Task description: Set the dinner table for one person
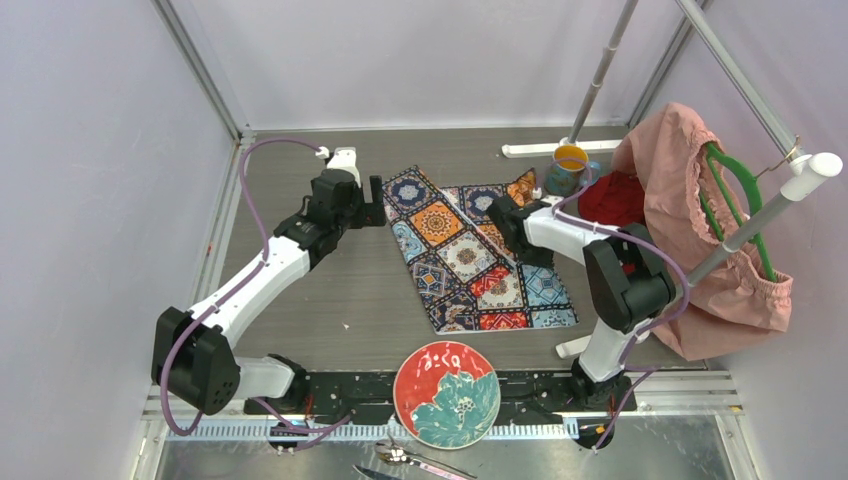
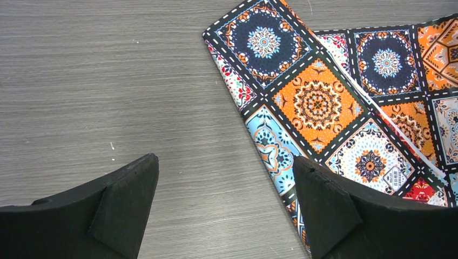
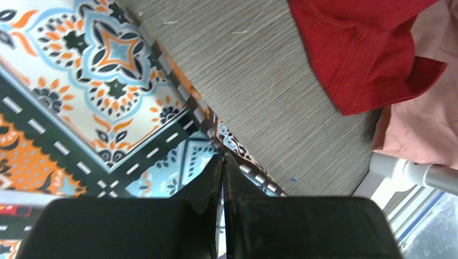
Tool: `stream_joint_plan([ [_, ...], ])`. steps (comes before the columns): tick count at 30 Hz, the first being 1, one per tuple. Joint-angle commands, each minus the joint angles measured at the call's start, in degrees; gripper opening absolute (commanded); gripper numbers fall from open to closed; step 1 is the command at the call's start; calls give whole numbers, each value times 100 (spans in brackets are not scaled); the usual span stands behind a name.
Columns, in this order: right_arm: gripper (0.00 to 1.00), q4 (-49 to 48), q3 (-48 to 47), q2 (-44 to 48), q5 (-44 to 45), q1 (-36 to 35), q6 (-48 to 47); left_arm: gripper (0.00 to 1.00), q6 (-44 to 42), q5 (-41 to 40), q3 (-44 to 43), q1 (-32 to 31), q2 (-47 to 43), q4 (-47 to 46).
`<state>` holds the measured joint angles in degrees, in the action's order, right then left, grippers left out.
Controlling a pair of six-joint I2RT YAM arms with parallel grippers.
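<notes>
The dinner table (image 1: 330, 290) is a grey-brown wood-grain top. A colourful tile-patterned mat (image 1: 465, 255) lies slantwise at its middle, with its upper part folded over. My left gripper (image 1: 377, 205) hovers open at the mat's upper left corner. In the left wrist view its jaws (image 2: 224, 159) span bare table (image 2: 108, 81), with the right fingertip over the mat (image 2: 318, 102) edge. My right gripper (image 1: 505, 225) sits on the mat's right edge. In its wrist view the gripper (image 3: 222, 156) is shut, pinching the mat (image 3: 108, 81) at its dashed border.
A round red-and-teal flower plate (image 1: 446, 393) rests at the near edge between the arm bases, with cutlery (image 1: 410, 460) in front of it. A teal cup (image 1: 570, 168) stands at the back right beside a red cloth (image 1: 612, 198). Pink fabric (image 1: 690, 230) hangs from a rack on the right.
</notes>
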<state>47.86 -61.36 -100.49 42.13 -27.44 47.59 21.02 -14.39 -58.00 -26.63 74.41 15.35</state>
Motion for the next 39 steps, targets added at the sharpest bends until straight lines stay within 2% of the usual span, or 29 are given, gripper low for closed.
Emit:
stream_joint_plan([
  [1,8,-78,-117,313,287,139,-130,95,0,-53,-240,0,-137,6],
  [5,12,-24,-304,616,209,134,-302,95,-1,-37,-245,0,-122,-4],
  [10,24,-127,-481,1189,-177,120,-741,95,14,24,-260,0,-70,-12],
  [12,37,-445,-359,1524,-732,111,-968,95,33,85,-276,0,-41,-18],
  [18,55,-1188,180,1795,-1862,116,-1121,95,75,214,-314,0,-5,24],
  [25,56,-1769,711,1556,-2695,119,-880,95,87,334,-326,5,13,16],
  [30,56,-2081,1089,1519,-2899,115,-655,95,87,332,-325,0,-9,16],
  [39,56,-2329,1188,1267,-3063,122,-559,95,62,288,-326,0,-6,56],
])
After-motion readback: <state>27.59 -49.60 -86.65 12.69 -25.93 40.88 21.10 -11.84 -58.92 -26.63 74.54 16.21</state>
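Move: The placemat's folded flap ends in a corner about 7 cm to the right hand's left, 1 cm back and 2 cm below, while the mat's opened-out right edge is right at its nearly shut fingertips. The mug stands about 15 cm ahead and 2 cm to the right, its middle slightly higher; the red cloth lies some 7 cm ahead and 11 cm right. From the left hand, the flap corner is about 23 cm right, 7 cm back and 18 cm down. The mat's right edge is left behind as the right hand comes free of it, rising about 8 cm while its fingers open to a bit over half. It then swings about 8 cm left and sinks back to its starting height, fingertips straddling the cloth close by the flap corner, having turned some 35 degrees from slanting rightward to pointing almost straight down. ##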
